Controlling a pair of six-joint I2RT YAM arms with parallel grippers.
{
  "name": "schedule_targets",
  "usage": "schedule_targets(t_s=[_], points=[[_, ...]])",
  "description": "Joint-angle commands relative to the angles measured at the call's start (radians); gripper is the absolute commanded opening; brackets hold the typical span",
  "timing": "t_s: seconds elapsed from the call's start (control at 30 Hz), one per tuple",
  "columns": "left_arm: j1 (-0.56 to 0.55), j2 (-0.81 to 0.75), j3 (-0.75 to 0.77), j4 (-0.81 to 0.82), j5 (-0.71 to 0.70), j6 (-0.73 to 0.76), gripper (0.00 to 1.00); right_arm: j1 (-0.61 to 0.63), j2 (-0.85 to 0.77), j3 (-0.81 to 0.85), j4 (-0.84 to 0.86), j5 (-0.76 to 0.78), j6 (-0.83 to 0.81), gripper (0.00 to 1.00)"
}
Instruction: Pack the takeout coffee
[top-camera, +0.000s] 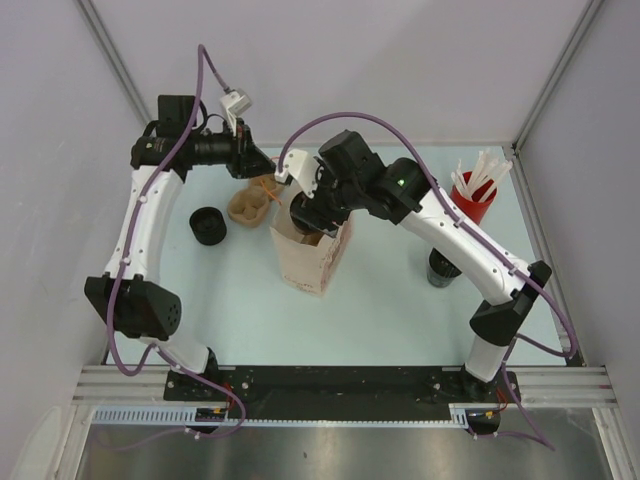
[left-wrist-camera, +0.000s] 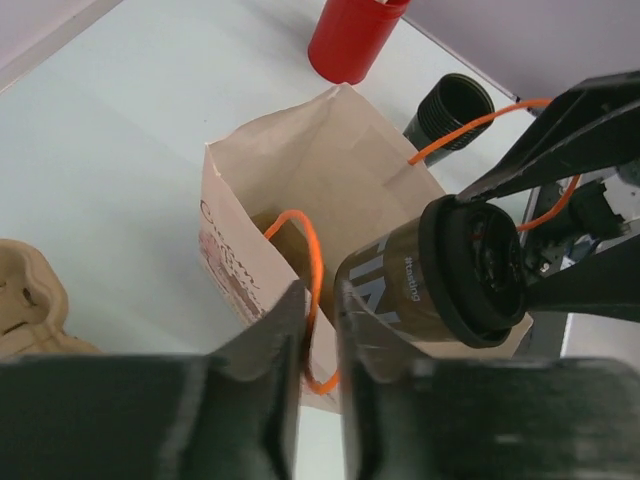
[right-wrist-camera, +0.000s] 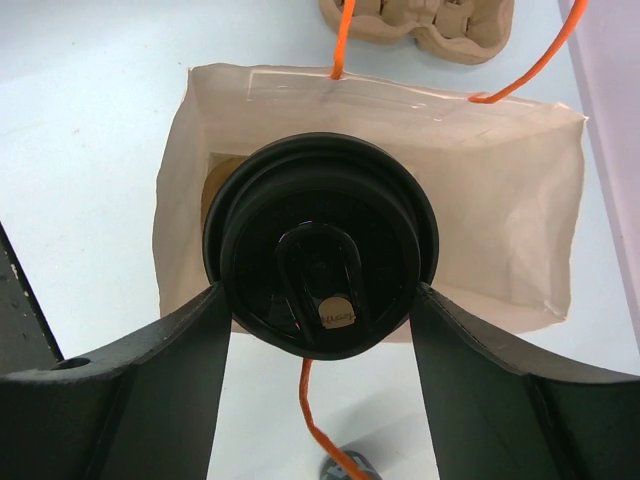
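The takeout coffee (left-wrist-camera: 395, 290), a brown paper cup with a black ringed lid (right-wrist-camera: 320, 255), hangs tilted over the mouth of the open paper bag (top-camera: 305, 262). My right gripper (right-wrist-camera: 320, 292) is shut on it, one finger against each side of the lid. My left gripper (left-wrist-camera: 320, 300) is at the bag's far rim, jaws drawn narrow around the bag's orange cord handle (left-wrist-camera: 313, 250). A small gap still shows beside the cord, and I cannot tell whether the cord is pinched. The bag (left-wrist-camera: 250, 200) stands upright, and its inside (right-wrist-camera: 500, 200) looks mostly bare.
A beige pulp cup carrier (top-camera: 250, 203) lies just behind the bag. A short round black cup (top-camera: 208, 225) stands to the left. A red cup of white sticks (top-camera: 472, 195) is at the back right, and a taller black cup (top-camera: 443, 268) stands under the right arm.
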Motion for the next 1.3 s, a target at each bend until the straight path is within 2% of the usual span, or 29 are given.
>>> schedule_targets(t_s=[0.0, 0.03, 0.27, 0.6, 0.9, 1.27], points=[[-0.024, -0.001, 0.046, 0.002, -0.016, 0.016, 0.05, -0.007, -0.059, 0.026, -0.003, 0.015, -0.014, 0.40], [-0.032, -0.001, 0.058, -0.003, -0.030, 0.008, 0.00, -0.007, -0.061, 0.027, -0.005, 0.013, -0.020, 0.40], [-0.101, 0.024, 0.161, -0.047, -0.096, -0.003, 0.00, -0.007, -0.064, 0.053, -0.019, 0.007, -0.031, 0.40], [-0.251, 0.008, 0.166, -0.041, -0.162, -0.015, 0.00, -0.047, -0.051, 0.029, -0.056, -0.024, 0.010, 0.39], [-0.260, -0.050, 0.092, 0.009, -0.211, -0.044, 0.00, -0.083, -0.084, -0.092, 0.000, -0.116, 0.041, 0.38], [-0.259, -0.076, 0.000, 0.092, -0.339, -0.101, 0.00, -0.095, -0.047, -0.132, 0.040, -0.211, 0.072, 0.38]])
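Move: The bag's left handle is right at the left fingertips, between the partly open pads. From that hand the paper bag's middle lies about 11 cm right, 7 cm back and 16 below; the drink carrier is 8 ahead, 4 left and a black cup 16 left, level, both some 28 below. The right hand already holds the lidded coffee at the bag's mouth; the bag's middle is about 3 cm ahead and 14 below it. Left hand pinches the handle, pulling about 6 cm right; right hand lowers coffee 4 cm into bag. ##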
